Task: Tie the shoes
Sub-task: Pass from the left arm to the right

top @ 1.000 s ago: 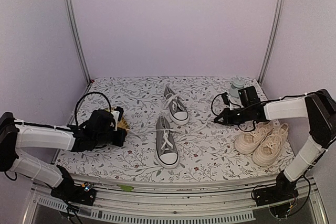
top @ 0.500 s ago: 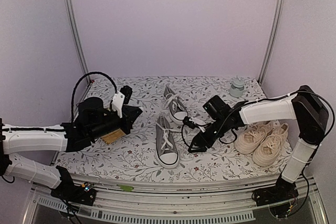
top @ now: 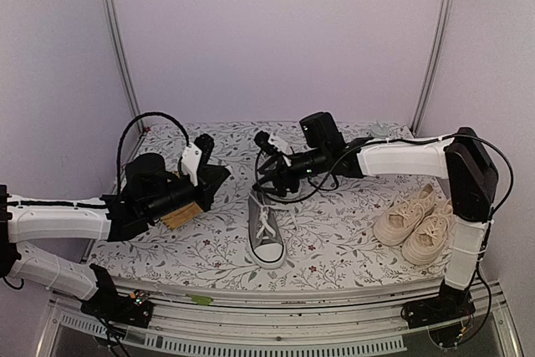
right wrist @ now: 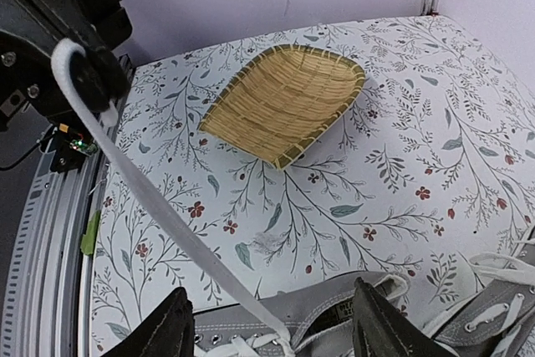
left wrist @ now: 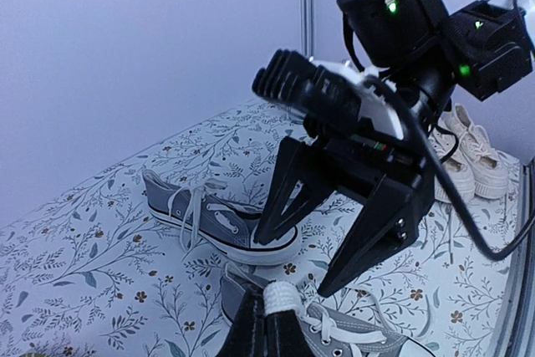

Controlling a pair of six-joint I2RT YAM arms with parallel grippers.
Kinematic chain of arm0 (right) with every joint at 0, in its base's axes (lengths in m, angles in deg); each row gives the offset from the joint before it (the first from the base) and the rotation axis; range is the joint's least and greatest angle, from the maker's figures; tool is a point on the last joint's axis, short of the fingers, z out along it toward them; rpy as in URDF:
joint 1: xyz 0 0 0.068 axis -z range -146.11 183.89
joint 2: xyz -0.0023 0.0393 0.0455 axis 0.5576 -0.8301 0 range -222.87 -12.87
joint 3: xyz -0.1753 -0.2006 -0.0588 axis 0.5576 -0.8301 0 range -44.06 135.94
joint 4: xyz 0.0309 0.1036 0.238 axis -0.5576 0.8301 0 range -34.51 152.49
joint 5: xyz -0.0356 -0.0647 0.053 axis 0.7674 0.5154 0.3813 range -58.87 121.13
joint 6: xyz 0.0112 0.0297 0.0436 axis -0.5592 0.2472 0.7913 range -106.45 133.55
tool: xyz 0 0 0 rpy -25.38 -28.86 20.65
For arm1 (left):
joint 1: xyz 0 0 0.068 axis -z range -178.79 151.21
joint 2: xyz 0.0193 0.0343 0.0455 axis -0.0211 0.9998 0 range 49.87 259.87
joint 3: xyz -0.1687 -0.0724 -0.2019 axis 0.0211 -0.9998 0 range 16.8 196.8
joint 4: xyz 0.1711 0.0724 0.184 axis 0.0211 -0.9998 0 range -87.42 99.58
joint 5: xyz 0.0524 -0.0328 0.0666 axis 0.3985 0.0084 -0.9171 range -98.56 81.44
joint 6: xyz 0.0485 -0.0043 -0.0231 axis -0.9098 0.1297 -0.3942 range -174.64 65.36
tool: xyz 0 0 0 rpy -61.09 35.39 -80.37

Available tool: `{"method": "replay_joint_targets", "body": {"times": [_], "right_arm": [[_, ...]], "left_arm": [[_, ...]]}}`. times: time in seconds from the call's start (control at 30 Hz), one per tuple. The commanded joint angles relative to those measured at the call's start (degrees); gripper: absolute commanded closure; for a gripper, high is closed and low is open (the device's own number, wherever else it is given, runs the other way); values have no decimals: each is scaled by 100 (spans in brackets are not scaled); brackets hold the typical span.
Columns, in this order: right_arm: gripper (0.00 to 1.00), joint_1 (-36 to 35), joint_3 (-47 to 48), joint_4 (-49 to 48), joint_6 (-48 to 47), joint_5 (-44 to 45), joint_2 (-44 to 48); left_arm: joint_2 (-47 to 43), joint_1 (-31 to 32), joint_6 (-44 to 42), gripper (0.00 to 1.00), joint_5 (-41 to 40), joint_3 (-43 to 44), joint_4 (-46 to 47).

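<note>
Two grey shoes lie mid-table: the near shoe (top: 266,230) points toward me, and the far shoe (left wrist: 219,225) is mostly hidden behind the right arm in the top view. My left gripper (top: 214,180) (left wrist: 269,323) is shut on the end of a white lace (right wrist: 159,206), which runs taut to the near shoe (right wrist: 334,317). My right gripper (top: 267,180) (right wrist: 276,334) hovers open just above that shoe's heel, with the lace passing between its fingers and nothing gripped. The cream pair (top: 416,223) (left wrist: 468,144) sits at the right.
A bamboo basket (right wrist: 288,102) (top: 177,217) lies on the floral cloth at the left, partly under my left arm. A small pale jar (top: 379,130) stands at the back right corner. Metal posts (top: 117,48) frame the back wall.
My right gripper has swung left from beside the cream pair to above the grey shoes and has opened. The left gripper has lifted and moved right, keeping hold of the lace.
</note>
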Motion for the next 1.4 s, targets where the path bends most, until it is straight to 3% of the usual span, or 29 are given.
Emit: {"method": "replay_joint_targets", "body": {"times": [0.0, 0.13, 0.33, 0.43, 0.57, 0.7, 0.87, 1.1, 1.13, 1.27, 1.37], "right_arm": [[36, -63, 216, -344, -298, -398, -559], [38, -68, 293, -459, -288, -467, -755], [53, -69, 301, -468, -246, -536, -896], [66, -70, 303, -508, -231, -534, -945], [75, -73, 392, -512, -237, -542, -965], [97, -69, 384, -463, -237, -418, -900], [99, 88, 147, -549, -96, -292, -602], [99, 167, -213, -817, 32, -352, -415], [99, 165, -240, -831, 8, -324, -412], [99, 169, -318, -886, -162, -420, -372], [99, 185, -386, -974, -293, -469, -324]], "left_arm": [[93, 70, -151, 100, -22, 178, 235], [124, 72, -160, 100, -32, 194, 240], [160, 70, -185, 100, -48, 228, 225], [151, 72, -188, 100, -31, 229, 238], [134, 76, -222, 100, -48, 222, 272], [78, 71, -165, 100, -11, 142, 284], [248, 69, -84, 100, 98, -484, 516], [1876, 374, -941, 100, 1386, -199, 483], [2007, 447, -1106, 96, 1501, -82, 354], [1962, 553, -1707, 45, 2021, 219, -440], [1592, 486, -2108, 35, 2135, 435, -1388]]}}
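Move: The left hand holds the taut lace; the stretch to be pinched hangs between the open right fingers, about 4 cm below their hand point and 1 cm left, and some 10 cm right, 3 ahead and 10 below the left hand. From the right hand, the laced grey shoe's middle is 5 cm back and 13 below, the other grey shoe 14 ahead and 4 right, the basket 3 ahead and 27 left. Right hand sinks about 5 cm, pinches the lace; left then drops some 15 cm and opens, freeing it. ##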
